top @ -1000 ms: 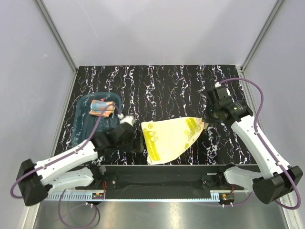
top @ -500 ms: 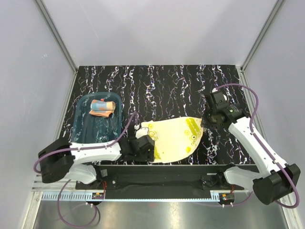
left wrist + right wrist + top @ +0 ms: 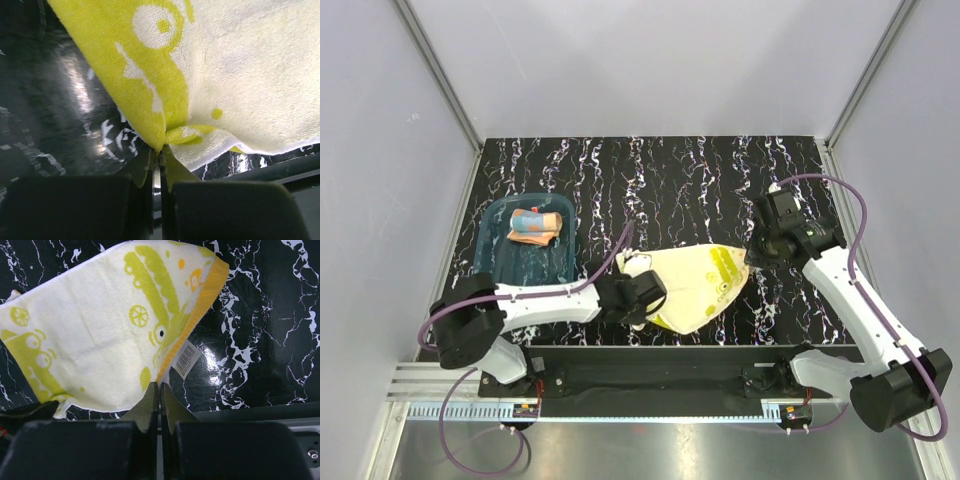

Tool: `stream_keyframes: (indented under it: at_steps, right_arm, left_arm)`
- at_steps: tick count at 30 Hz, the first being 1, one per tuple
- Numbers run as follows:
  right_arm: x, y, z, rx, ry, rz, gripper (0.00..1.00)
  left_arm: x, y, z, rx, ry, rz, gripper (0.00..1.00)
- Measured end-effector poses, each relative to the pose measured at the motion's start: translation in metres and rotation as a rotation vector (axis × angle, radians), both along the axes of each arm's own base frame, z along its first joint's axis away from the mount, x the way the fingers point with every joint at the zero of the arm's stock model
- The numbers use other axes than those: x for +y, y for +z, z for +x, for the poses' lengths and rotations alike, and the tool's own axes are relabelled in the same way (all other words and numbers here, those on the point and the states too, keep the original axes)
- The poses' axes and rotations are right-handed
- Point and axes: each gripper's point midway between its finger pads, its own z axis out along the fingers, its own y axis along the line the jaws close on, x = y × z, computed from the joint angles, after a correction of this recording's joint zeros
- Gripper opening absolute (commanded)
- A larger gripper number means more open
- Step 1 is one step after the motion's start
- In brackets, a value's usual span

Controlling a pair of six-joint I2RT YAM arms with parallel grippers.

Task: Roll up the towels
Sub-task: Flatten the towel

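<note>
The yellow towel (image 3: 692, 285) with cream areas lies stretched between both grippers, partly on the black marbled table. My left gripper (image 3: 646, 292) is shut on its near-left edge; the left wrist view shows the jaws (image 3: 160, 150) pinching a fold of the yellow towel (image 3: 240, 75). At the right corner, my right gripper (image 3: 753, 255) is shut on the towel's orange-yellow hem (image 3: 170, 360), seen at the fingertips (image 3: 160, 386) beside a white barcode label (image 3: 188, 359). The orange-pink towel (image 3: 535, 226) lies rolled up in the teal tray (image 3: 510, 268).
The teal tray sits at the table's left side, behind the left arm. Grey walls with metal posts (image 3: 440, 80) enclose the table on three sides. A black rail (image 3: 660, 370) runs along the near edge between the arm bases.
My left gripper moved right from beside the tray to the yellow towel's near-left edge and shut on it. The towel still lies partly on the table. The right gripper kept its hold.
</note>
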Motion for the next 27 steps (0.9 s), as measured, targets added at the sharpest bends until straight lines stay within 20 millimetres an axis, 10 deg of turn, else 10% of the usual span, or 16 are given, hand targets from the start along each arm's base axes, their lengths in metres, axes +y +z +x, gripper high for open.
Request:
stream_keyframes:
  at_steps: [8,13,17,20,21,24,25,27]
  right_arm:
    - [-0.018,0.042,0.048,-0.054,-0.078,0.027,0.00]
    - [-0.028,0.109,0.096,-0.214,-0.105,0.051,0.00]
    - [-0.031,0.139,0.097,-0.304,-0.105,0.052,0.00]
    - [-0.041,0.129,0.076,-0.317,-0.131,0.030,0.00]
    - [-0.045,0.118,0.066,-0.306,-0.140,0.021,0.00]
    - [-0.055,0.067,0.034,-0.210,-0.172,-0.014,0.05]
    - [-0.056,0.045,0.024,-0.158,-0.177,-0.023,0.34]
    - [-0.056,0.005,0.009,-0.051,-0.189,-0.027,0.53]
  left_arm:
    - [-0.025,0.126,0.072,-0.175,-0.016,0.131,0.00]
    - [0.006,0.191,0.121,-0.265,0.046,0.200,0.00]
    - [0.034,0.225,0.135,-0.322,0.080,0.254,0.00]
    - [0.051,0.219,0.122,-0.308,0.051,0.299,0.20]
    - [0.057,0.210,0.117,-0.293,0.036,0.322,0.48]
    - [0.078,0.158,0.087,-0.175,-0.019,0.423,0.73]
    - [0.082,0.137,0.077,-0.131,-0.032,0.454,0.81]
    - [0.091,0.101,0.055,-0.041,-0.063,0.521,0.83]
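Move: About 8 cm ahead and 9 cm to the right of the left hand is the middle of the yellow-and-white towel, roughly at hand height; that hand already grips its near-left corner low over the table. From the right hand, raised with the near-right corner, the middle is some 12 cm left, 3 cm back and 10 cm down. The blue basket stands about 16 cm ahead and 25 cm left of the left hand, slightly higher. Flinging the held towel up and forward, both hands sweep out together, the left rising some 23 cm and the right about 14, then reverse back and down. The left drifts left, rolls its left side up about 30 degrees, opens wide and lets go of its corner still 10 cm above its start; the right drops to its starting height, ending about 5 cm farther right, its fingers starting to open. ##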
